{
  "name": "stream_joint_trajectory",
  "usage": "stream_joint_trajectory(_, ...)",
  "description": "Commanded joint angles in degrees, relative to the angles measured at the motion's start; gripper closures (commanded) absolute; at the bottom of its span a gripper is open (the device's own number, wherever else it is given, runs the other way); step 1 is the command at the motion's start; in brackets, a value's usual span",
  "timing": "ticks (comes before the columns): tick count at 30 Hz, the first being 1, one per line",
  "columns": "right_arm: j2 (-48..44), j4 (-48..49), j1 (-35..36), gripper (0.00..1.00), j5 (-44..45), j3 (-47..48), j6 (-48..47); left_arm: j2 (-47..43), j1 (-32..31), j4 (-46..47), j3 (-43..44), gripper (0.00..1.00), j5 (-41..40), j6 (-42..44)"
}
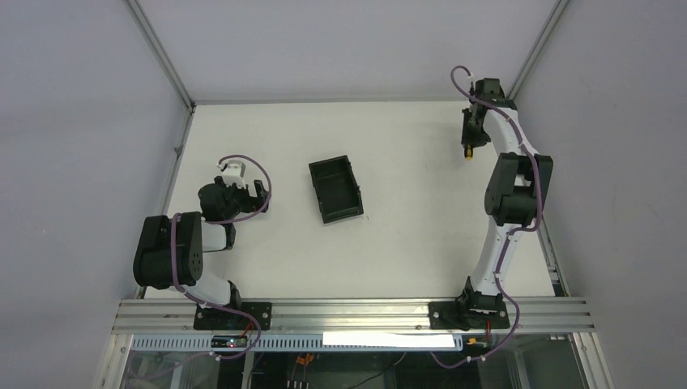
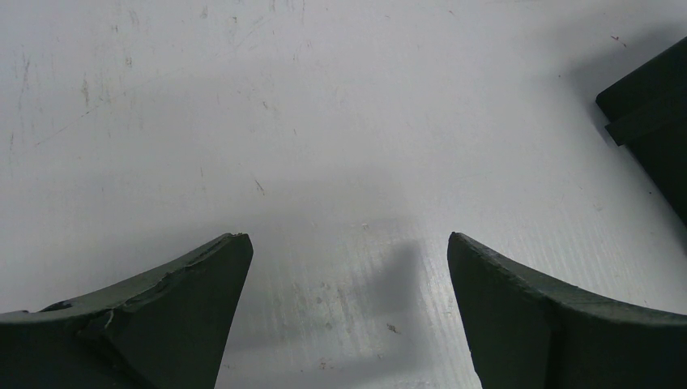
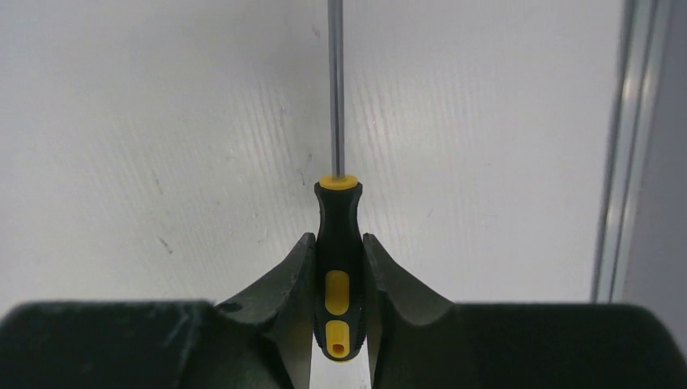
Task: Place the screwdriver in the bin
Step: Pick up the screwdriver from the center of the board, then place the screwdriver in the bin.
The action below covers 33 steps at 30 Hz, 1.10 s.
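Note:
The screwdriver (image 3: 339, 243) has a black and yellow handle and a thin metal shaft that runs up out of the right wrist view. My right gripper (image 3: 339, 239) is shut on its handle, both fingers pressed against the sides. From above, that gripper (image 1: 470, 142) is at the far right of the table, with the handle's yellow end (image 1: 468, 152) showing below it. The black bin (image 1: 335, 190) sits open-topped near the table's middle, well left of the right gripper. My left gripper (image 2: 348, 243) is open over bare table, the bin's corner (image 2: 648, 121) at its upper right.
A metal frame rail (image 3: 624, 146) runs along the table's right edge close to the right gripper. The left arm (image 1: 219, 203) is folded at the left side of the table, left of the bin.

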Motion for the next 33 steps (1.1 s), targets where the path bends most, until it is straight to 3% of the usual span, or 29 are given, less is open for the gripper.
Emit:
stream_joint_trajectory(1,-8.9,-3.5,-0.1,1.0,1.6,6.7,0.1,-0.8,0.1,1.9,1.0,0.01,0.3,0.3)
stream_joint_trajectory(21,-21.2,-16.9,4.3,1.0,6.3,22.1,1.7,-0.9,0.1,1.9,1.0,0.01,0.3,0.3)
stream_joint_trajectory(33,-23.2,-18.4,18.5,1.0,11.1,19.8,5.9,-0.9,0.1,1.8,1.0,0.01,0.3,0.3)
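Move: The right hand already holds the screwdriver by the middle of its handle, clear of the table; the shaft points ahead, so the tool's middle is about 3 cm ahead of the fingers, level sideways. From this hand the bin is some 39 cm to the left, 11 cm back and 5 cm lower. The table's side rail runs about 16 cm to its right, abreast of it and 7 cm lower. From the idle left hand the bin is roughly 23 cm to the right, 1 cm ahead and 2 cm below. Keeping its pinch on the screwdriver handle, the right hand carries it briskly upward by about 25 cm, easing back some 5 cm as it climbs. The wrist tips the fingers up and forward by some 20 degrees. Near the top the climb stops and the hand swings to the left, nearly 9 cm in all, towards the bin's side of the table. ##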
